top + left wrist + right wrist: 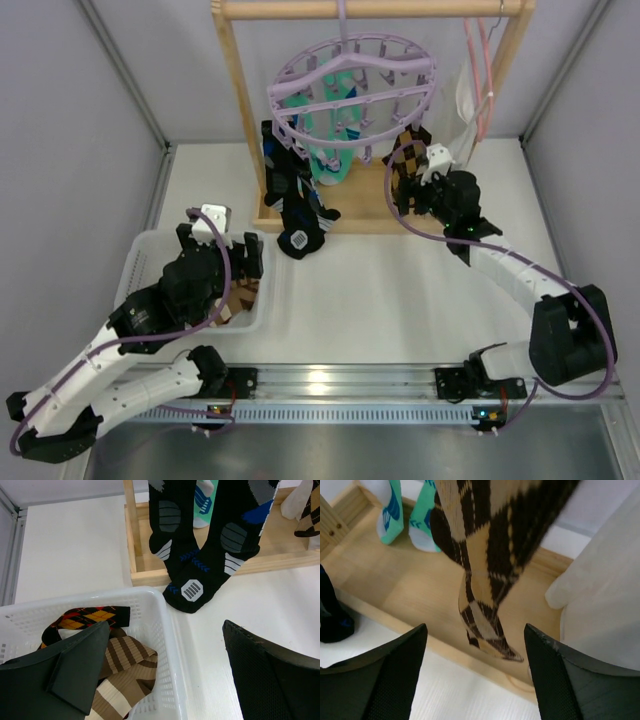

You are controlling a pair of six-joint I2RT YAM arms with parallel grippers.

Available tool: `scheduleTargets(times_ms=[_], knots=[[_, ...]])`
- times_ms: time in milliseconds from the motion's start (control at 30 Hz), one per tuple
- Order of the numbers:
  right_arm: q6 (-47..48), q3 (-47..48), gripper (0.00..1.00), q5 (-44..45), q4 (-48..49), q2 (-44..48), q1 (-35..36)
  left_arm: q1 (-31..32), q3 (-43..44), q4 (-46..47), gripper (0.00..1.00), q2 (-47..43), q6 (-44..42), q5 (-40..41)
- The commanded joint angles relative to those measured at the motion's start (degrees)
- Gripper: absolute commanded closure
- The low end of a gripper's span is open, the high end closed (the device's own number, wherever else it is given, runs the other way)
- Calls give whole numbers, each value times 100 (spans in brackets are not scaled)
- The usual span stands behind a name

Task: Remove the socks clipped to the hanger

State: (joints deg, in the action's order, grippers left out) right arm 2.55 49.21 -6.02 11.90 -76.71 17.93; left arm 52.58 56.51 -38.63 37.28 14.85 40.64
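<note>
The lavender hanger (350,85) hangs from the wooden rack's top bar. Clipped to it are black socks with blue marks (295,195) (200,555), teal-and-white socks (330,160) (395,510) and a brown argyle sock (405,165) (485,555). My right gripper (425,190) (475,630) is open just below and in front of the argyle sock's toe, touching nothing. My left gripper (222,248) (167,630) is open and empty, in the air above a white basket (150,250) (165,630). In the basket lie a brown striped sock (125,665) and an argyle sock (85,617).
The wooden rack (235,90) stands at the back on its flat base (395,580). A long white cloth (465,95) (600,605) and a thin pink hanger (480,70) hang at the rack's right end. Grey walls close in both sides.
</note>
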Motion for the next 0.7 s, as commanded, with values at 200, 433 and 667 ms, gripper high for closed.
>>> scheduleTargets(times_ms=[200, 433, 667], knots=[[-26, 107, 70, -585, 1999, -468, 131, -11, 219, 93, 1, -45, 70, -30], [-439, -815, 100, -129, 2633, 243, 649, -11, 886, 119, 2, 25, 684, 285], [-641, -1458, 100, 979, 2818, 973, 1659, -11, 2430, 128, 2, 1034, 793, -326]])
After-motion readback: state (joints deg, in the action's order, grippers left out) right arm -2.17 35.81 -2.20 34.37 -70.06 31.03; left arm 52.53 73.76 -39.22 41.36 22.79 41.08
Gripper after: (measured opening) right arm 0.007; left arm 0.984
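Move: The argyle sock hangs right before the right hand's open fingers, its middle about 3 cm ahead, 2 cm left and 4 cm up. The white cloth hangs some 8 cm ahead and 6 cm to the right; the black socks hang about 22 cm left and 1 cm ahead, the teal socks 14 cm left, 10 cm ahead and higher. From the left hand, the argyle sock is roughly 34 cm right, 21 cm ahead and a little lower. The right fingers shut fully on the lower part of the argyle sock as the hand eases 2 cm forward; still closed, it draws the sock back about 7 cm and leftwards, 7 cm left over the whole move, rising a little and turning slightly left with the fingers tipping up. The open left hand rises about 10 cm above the white box, rolling some 20 degrees, left side down. ##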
